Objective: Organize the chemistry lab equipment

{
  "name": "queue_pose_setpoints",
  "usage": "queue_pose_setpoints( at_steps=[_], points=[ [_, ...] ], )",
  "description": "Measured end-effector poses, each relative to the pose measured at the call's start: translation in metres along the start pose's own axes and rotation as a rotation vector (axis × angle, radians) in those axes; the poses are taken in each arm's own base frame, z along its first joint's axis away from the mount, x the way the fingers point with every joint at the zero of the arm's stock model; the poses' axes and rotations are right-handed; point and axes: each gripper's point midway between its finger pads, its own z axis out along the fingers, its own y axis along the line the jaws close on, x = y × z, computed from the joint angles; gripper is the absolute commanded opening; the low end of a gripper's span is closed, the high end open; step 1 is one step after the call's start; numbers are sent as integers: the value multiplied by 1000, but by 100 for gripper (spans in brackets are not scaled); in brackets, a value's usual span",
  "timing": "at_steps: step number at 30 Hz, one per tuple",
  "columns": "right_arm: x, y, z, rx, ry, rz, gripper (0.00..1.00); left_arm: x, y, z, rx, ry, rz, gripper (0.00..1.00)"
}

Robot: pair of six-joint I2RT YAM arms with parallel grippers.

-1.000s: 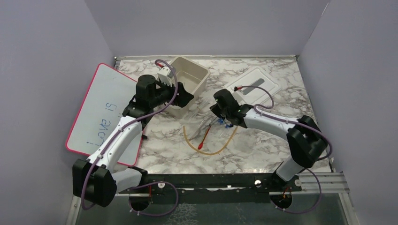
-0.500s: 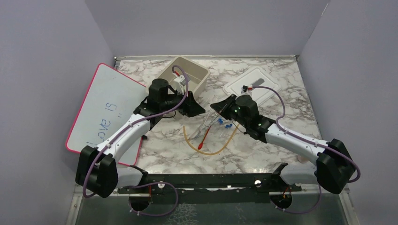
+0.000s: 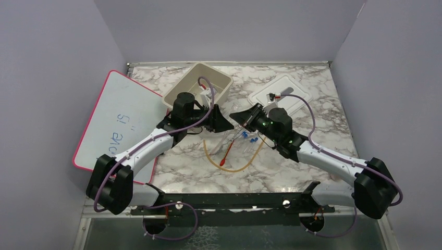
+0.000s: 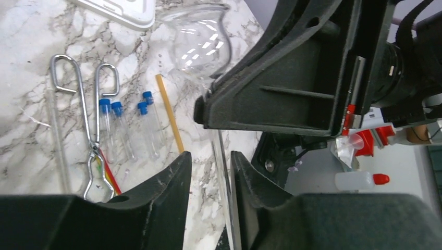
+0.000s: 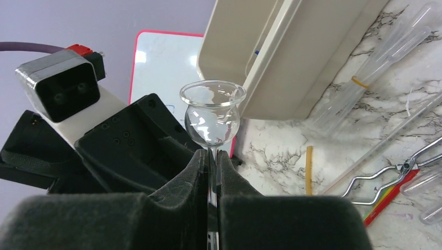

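My right gripper is shut on the thin stem of a clear glass funnel tube, whose round bulb stands just above the fingertips. My left gripper straddles the same stem. The stem rests against one finger, with a gap to the other. The two grippers meet above the table. Below them lie metal tongs, four blue-capped clear tubes, the amber rubber tube and the red-tipped dropper.
The beige tub stands behind my left arm. Its white lid lies at the back right. A pink-rimmed whiteboard leans at the left. Long clear pipettes lie beside the tub.
My left arm has swung right to meet the right gripper, and its jaws have narrowed around the glass stem. The right arm has shifted and turned, still holding the glass.
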Motion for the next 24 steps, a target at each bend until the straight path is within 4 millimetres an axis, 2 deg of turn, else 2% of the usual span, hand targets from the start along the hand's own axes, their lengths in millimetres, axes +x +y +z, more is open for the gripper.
queue_pose_setpoints(
  at_steps=[3, 5, 7, 8, 12, 17, 20, 24],
  points=[
    [0, 2, -2, -14, 7, 1, 5, -1, 5, 1, -20, -15, 1, 23],
    [2, 0, -2, -14, 13, 1, 8, -3, 7, 1, -33, -27, 8, 15],
    [1, -1, -2, -13, 12, 1, 18, -3, 6, 2, -34, -32, 19, 5],
    [1, -2, -2, -13, 13, 1, 27, -4, 5, 2, -32, -34, 27, 0],
    [0, 2, -4, -33, 11, -21, 48, -5, 8, 1, -48, -42, 59, 0],
    [-7, 14, -12, -64, -6, -42, 54, -8, 20, -2, -119, -34, 89, 0],
    [-14, 22, -22, -77, -30, -57, 54, -25, 22, -3, -180, -42, 130, 0],
    [-27, 31, -39, -84, -76, -82, 54, -71, 28, -10, -298, -83, 233, 0]
  ],
)
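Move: The glass thistle funnel stands upright in the right fingers, which pinch it under the bowl, its middle about 5 cm below them. Its stem already lies between the left hand's half-open fingers, its middle level with them. From the left hand, the beige box is some 14 cm ahead, 13 cm left and 15 cm down; the pipette bundle lies about 4 cm ahead, 5 cm left and 21 cm down, with the tongs almost straight below. The funnel changes hands: the left fingers close on its stem below the right grip, then the right fingers open and let go. The left hand, first nearly still, carries it about 6.5 cm forward, rising some 3 cm towards the beige box, its wrist turning about 20 degrees as the fingers swing forward and dip. The right hand backs off up, to the right and slightly back. ##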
